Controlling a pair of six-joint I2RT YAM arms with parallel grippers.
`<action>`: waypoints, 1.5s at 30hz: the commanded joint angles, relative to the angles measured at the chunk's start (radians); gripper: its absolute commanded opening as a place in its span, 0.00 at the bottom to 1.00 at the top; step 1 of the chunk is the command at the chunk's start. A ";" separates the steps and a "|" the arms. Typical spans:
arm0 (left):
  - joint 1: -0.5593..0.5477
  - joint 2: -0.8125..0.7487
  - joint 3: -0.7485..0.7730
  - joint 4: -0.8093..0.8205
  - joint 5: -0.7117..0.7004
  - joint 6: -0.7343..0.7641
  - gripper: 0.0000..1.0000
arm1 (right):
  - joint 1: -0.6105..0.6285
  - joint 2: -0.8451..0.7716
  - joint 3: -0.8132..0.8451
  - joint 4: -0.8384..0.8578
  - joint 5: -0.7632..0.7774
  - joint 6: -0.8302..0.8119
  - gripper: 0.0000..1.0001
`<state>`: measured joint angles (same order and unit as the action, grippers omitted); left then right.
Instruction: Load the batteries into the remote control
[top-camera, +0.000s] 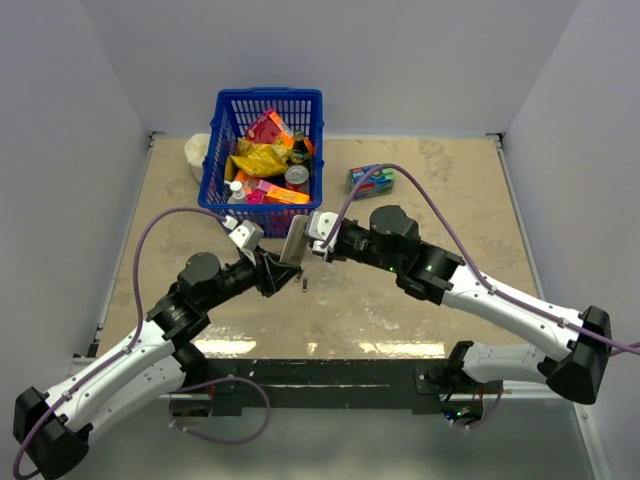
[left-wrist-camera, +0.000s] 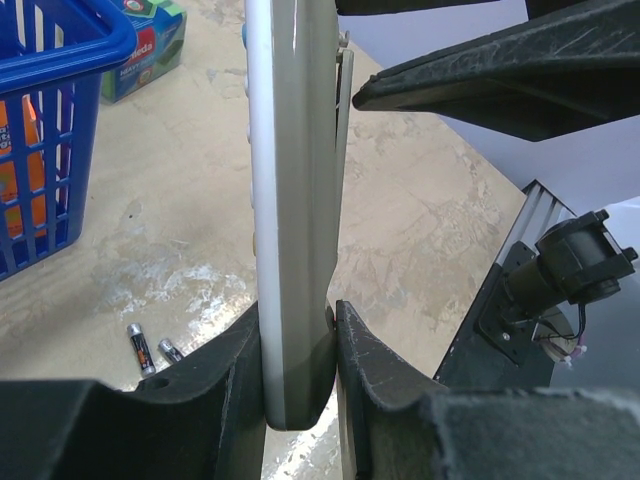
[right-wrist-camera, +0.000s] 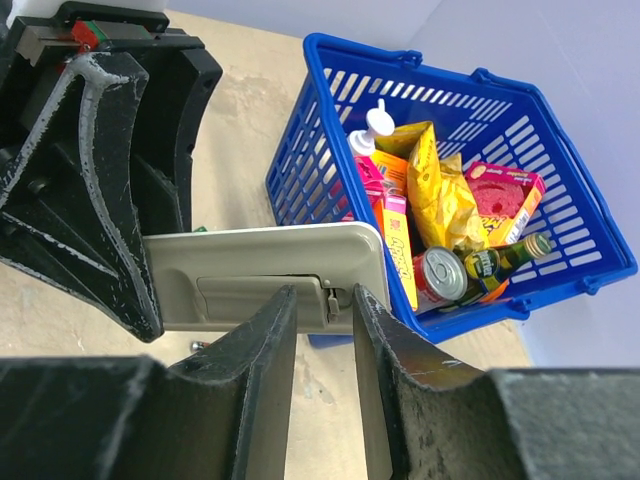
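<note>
The grey remote control (top-camera: 295, 243) stands upright above the table, its lower end clamped by my left gripper (top-camera: 283, 268); the left wrist view shows both jaws pressed on the remote control (left-wrist-camera: 295, 200). My right gripper (right-wrist-camera: 322, 295) faces the remote's back (right-wrist-camera: 260, 255). Its jaws stand a little apart, tips against the latch end of the small cover (right-wrist-camera: 235, 298), nothing clamped between them. Two dark batteries (left-wrist-camera: 140, 347) lie side by side on the table under the remote, seen from above as a small dark mark (top-camera: 303, 287).
A blue basket (top-camera: 268, 95) full of groceries stands just behind the grippers, close to the remote's top. A blue-green box (top-camera: 371, 179) lies to the basket's right. A white lump (top-camera: 198, 155) sits behind the basket's left corner.
</note>
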<state>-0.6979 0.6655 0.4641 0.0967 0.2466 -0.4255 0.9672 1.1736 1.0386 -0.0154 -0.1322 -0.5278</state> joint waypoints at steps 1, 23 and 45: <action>-0.002 -0.017 0.042 0.084 0.028 0.024 0.00 | -0.007 0.020 0.037 -0.017 -0.046 -0.014 0.31; -0.002 0.000 0.033 0.069 0.000 0.011 0.00 | -0.008 0.020 0.051 -0.077 -0.061 -0.020 0.00; 0.000 0.078 0.013 0.021 0.042 -0.001 0.00 | -0.054 0.011 -0.032 -0.026 -0.032 0.155 0.00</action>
<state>-0.6960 0.7189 0.4644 0.0433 0.2039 -0.4519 0.9283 1.1912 1.0332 -0.0803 -0.1699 -0.4656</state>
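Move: The cover latch on the upright remote sits between the right hand's open fingertips, about 2 cm left of and 1 cm ahead of that hand, level with it. From the left hand, which grips the remote's lower end, the latch is some 8 cm up, 5 cm ahead and 3 cm right. The blue basket's middle is roughly 21 cm ahead of the right hand, 12 cm left and 11 cm lower; the two loose batteries lie about 20 cm below that hand and 3 cm left, 1 cm back. Pinching the latch end of the battery cover, the right fingers close from about a third open to shut while the hand dips barely half a centimetre. Still pinching, it later sinks some 2 cm. The left hand keeps its grip on the remote's lower end and sinks about 2.5 cm alongside, both wrists tipping forward roughly 5 degrees. ##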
